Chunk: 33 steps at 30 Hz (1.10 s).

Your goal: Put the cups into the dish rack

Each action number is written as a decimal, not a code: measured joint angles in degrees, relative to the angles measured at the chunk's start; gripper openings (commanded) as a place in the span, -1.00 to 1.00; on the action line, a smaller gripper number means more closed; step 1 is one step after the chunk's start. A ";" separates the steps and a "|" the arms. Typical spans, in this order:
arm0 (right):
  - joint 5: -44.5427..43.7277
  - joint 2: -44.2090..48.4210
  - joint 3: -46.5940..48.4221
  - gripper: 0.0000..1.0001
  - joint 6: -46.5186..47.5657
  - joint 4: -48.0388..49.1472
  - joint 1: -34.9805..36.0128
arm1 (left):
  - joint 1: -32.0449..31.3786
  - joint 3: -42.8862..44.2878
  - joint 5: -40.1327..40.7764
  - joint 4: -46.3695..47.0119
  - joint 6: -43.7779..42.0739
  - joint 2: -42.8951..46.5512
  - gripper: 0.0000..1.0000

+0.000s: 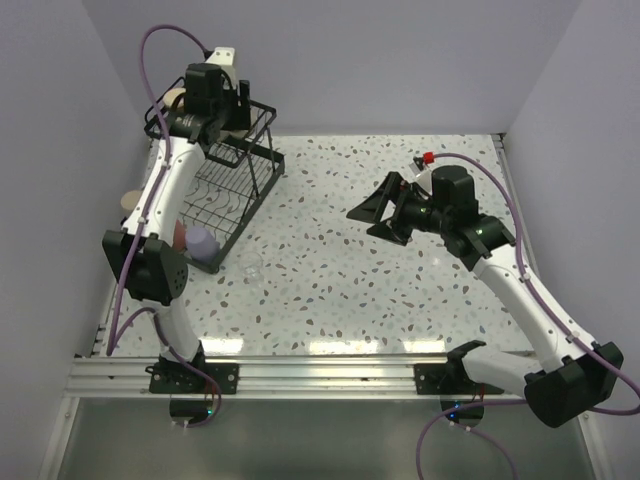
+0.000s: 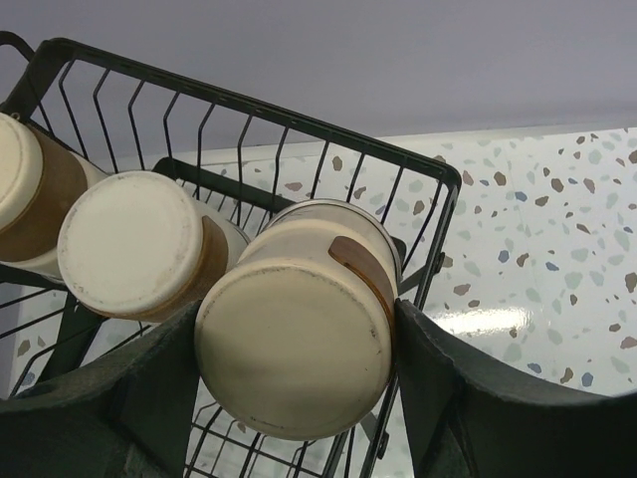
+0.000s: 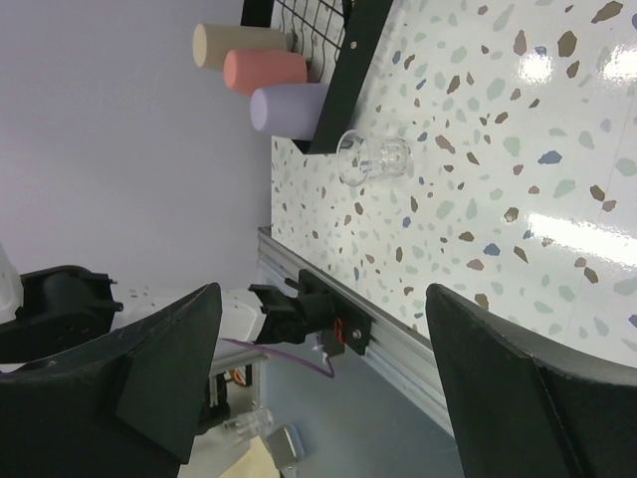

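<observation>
My left gripper (image 1: 222, 125) is over the dish rack (image 1: 240, 195) at the far left. It is shut on a cream cup (image 2: 299, 319), fingers (image 2: 453, 393) pressing both sides, at the wire basket's rim (image 2: 299, 124). Two more cream cups (image 2: 129, 244) lie beside it in the basket. A lavender cup (image 1: 203, 241), a red-pink cup (image 1: 180, 237) and a tan cup (image 1: 130, 198) stand in the rack's lower tier, at its near left side. A clear glass cup (image 1: 252, 268) stands on the table near the rack's corner. My right gripper (image 1: 375, 215) is open and empty at mid-table. The right wrist view shows the glass (image 3: 373, 157), lavender (image 3: 289, 107), red-pink (image 3: 264, 70) and tan (image 3: 234, 45) cups.
White walls close in the speckled table (image 1: 400, 290) at the back and both sides. An aluminium rail (image 1: 320, 375) runs along the near edge with both arm bases. The left arm's elbow (image 1: 150, 265) sits close to the red-pink and lavender cups.
</observation>
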<state>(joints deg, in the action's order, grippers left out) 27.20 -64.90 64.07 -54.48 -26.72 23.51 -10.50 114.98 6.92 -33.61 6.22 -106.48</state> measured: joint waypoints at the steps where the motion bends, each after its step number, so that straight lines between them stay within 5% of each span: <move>1: 0.07 -0.15 0.00 0.72 0.07 0.00 0.00 | -0.20 -0.07 0.15 -0.11 -0.04 -0.17 -0.90; 3: 0.46 -0.35 0.00 0.72 0.17 0.00 0.00 | -0.48 -0.09 0.42 -0.28 -0.07 -0.76 -0.76; 7: 0.85 -0.42 0.00 0.72 0.48 -0.04 -0.02 | -0.57 -0.11 0.98 -0.70 -0.33 -2.23 -0.07; 16: 1.05 -1.25 0.00 0.71 0.87 -0.63 -0.61 | -0.76 -0.13 2.71 -0.96 -1.40 -2.82 0.63; 26: 1.57 -1.73 0.00 0.71 1.01 -0.74 -0.70 | -0.81 0.79 3.54 -1.16 -1.40 -2.82 0.97; 33: 2.29 -1.90 0.00 0.71 0.98 -0.72 -0.72 | -1.14 2.25 1.11 -1.44 -0.90 -2.60 1.00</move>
<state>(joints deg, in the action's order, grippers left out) 29.50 -66.81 64.07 -53.49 -27.44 22.79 -11.64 117.23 8.03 -35.05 5.32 -109.08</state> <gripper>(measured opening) 0.855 0.996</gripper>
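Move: The left hand already holds the metal cup over the right end of the dish rack's upper basket; its spot there lies about 3 cm ahead and 4 cm below, level sideways. The middle cup stands some 8 cm left and 6 ahead of the hand, the end rail 5 cm right and 2 ahead, both roughly 4 cm lower. From the idle right hand that spot is about 27 cm ahead and 31 left, near its height. Down about 3 cm goes the left hand, fingers tipping slightly further down, setting the held metal cup into the upper basket between the middle cup and the end rail. It then stays there while the fingers open fully and let go of the cup, and eases back up some 2 cm, drifting about 1 cm right at the end. ##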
